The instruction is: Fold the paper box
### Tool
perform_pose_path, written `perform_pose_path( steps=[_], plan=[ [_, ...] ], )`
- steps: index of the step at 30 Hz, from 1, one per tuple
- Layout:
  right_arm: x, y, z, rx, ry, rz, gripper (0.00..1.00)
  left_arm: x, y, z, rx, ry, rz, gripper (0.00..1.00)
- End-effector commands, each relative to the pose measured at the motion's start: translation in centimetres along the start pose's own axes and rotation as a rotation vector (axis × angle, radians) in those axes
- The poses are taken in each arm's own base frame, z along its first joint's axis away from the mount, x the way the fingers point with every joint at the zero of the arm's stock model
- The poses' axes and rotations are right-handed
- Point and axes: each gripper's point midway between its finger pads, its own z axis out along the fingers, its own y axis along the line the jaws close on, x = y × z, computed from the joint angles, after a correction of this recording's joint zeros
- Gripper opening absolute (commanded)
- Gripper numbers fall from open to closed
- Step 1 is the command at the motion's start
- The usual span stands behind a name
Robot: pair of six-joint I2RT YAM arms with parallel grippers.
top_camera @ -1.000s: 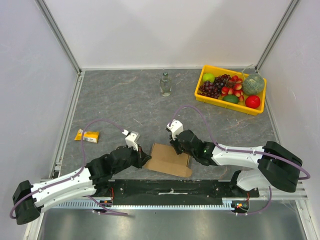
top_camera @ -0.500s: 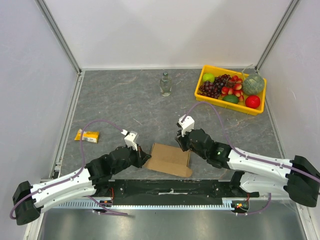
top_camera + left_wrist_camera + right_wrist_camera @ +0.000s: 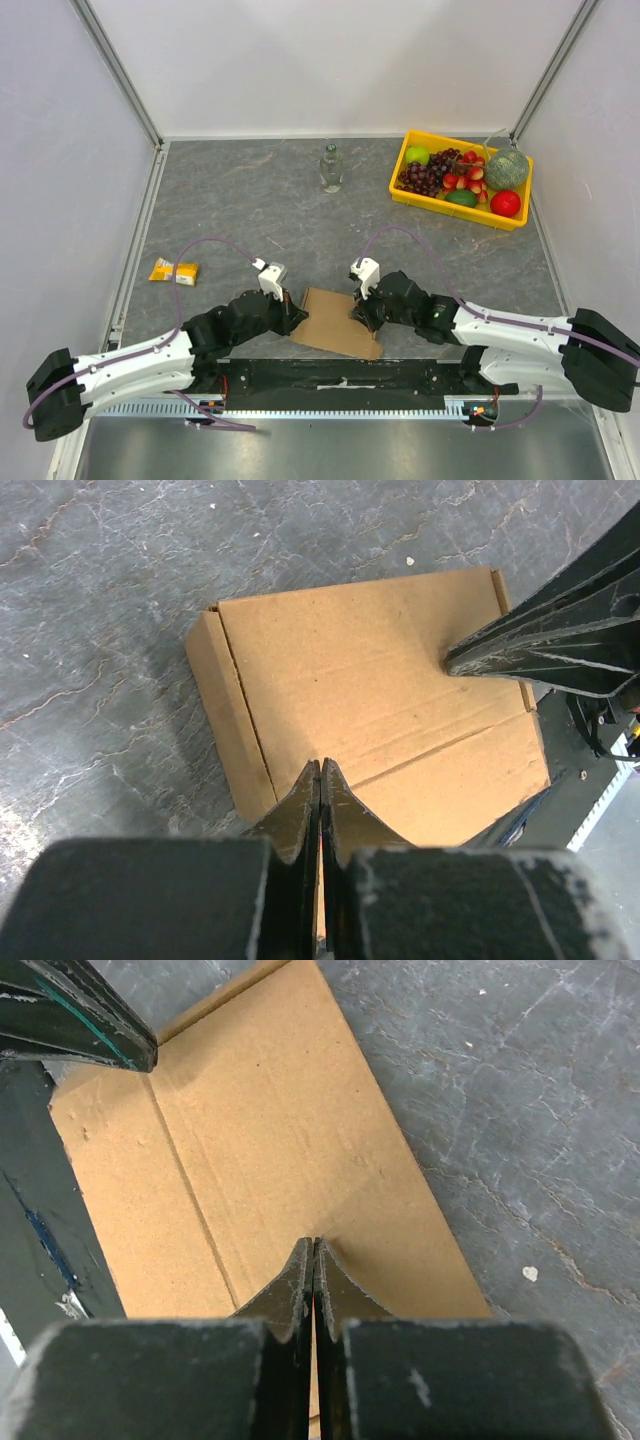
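Note:
The paper box (image 3: 335,322) is a shallow brown cardboard box with creases, lying at the table's near edge between both arms. In the left wrist view the box (image 3: 380,700) fills the middle, with a narrow folded strip along its left side. My left gripper (image 3: 320,765) is shut, its tips at the box's left edge with nothing between them. My right gripper (image 3: 314,1243) is shut too, its tips pressed down on the box (image 3: 270,1150) near its right edge. From above, the left gripper (image 3: 295,318) and right gripper (image 3: 362,312) flank the box.
A yellow tray (image 3: 410,193) of fruit stands at the back right. A small glass bottle (image 3: 331,168) stands at the back middle. A yellow packet (image 3: 174,270) lies at the left. The black base rail (image 3: 340,375) runs just below the box.
The right gripper has moved from beyond the box's far right corner onto the box. The left arm has shifted slightly right, its tips staying shut at the box's left edge.

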Motion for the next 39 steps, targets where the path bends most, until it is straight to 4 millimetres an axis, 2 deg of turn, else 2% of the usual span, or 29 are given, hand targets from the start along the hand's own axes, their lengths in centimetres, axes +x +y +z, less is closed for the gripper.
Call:
perform_pose_path(
  steps=[1, 5, 6, 12, 15, 19, 24, 28, 33, 39],
  plan=[
    [-0.2, 0.8, 0.2, -0.038, 0.012, -0.004, 0.0, -1.5, -1.6, 0.0, 0.059, -0.046, 0.012, 0.02],
    [-1.4, -0.1, -0.9, 0.021, -0.037, 0.01, 0.0, -2.3, -1.2, -0.3, 0.038, -0.083, 0.007, 0.02],
    [-2.2, -0.3, -1.4, 0.044, -0.072, 0.019, 0.01, -2.4, -0.8, -0.6, 0.017, -0.089, 0.007, 0.02],
    [-2.8, -3.6, -5.5, 0.273, -0.094, 0.13, 0.02, -5.7, 0.7, -2.2, -0.097, -0.222, -0.022, 0.02],
    [-1.7, -5.2, -7.1, 0.388, -0.046, 0.205, 0.0, -6.2, 1.5, -2.3, -0.165, -0.215, -0.006, 0.02],
    [0.4, -6.0, -8.3, 0.477, 0.042, 0.288, 0.0, -4.7, 2.6, -1.3, -0.259, -0.091, 0.054, 0.02],
    [3.0, -4.6, -7.8, 0.423, 0.165, 0.336, 0.0, -2.3, 3.4, 0.5, -0.311, 0.047, 0.086, 0.02],
    [3.8, -3.7, -7.0, 0.367, 0.193, 0.358, 0.0, -1.0, 3.4, 1.3, -0.303, 0.111, 0.106, 0.02],
    [3.3, -2.6, -5.8, 0.29, 0.15, 0.38, 0.0, -1.0, 2.4, 1.7, -0.24, 0.109, 0.118, 0.02],
    [3.9, -2.9, -4.7, 0.297, 0.15, 0.381, 0.0, -1.5, 1.3, 2.0, -0.16, 0.056, 0.124, 0.02]
  ],
)
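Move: On the paper box's closed lid, both shut grippers rest near its ends: the box's middle is about 10 cm right of the left hand and 3 cm farther out, 2 cm lower, and about 5 cm left of the right hand, 2 cm out. The left side wall lies some 1 cm left and 4 cm ahead of the left hand; the right wall about 5 cm right and 1 cm ahead of the right hand. From the right hand, the front flap lies 5 cm back and 6 cm left. Lifting off the lid with fingers kept shut, both hands hop about 4 cm up and outward over the box's ends. The right swings out some 9 cm to its right, turning clockwise and tipping down; the left goes slightly forward and left, then drops past the lid's edge with fingers steepening. Finally both ease inward 1–1.5 cm against the outer side walls. ##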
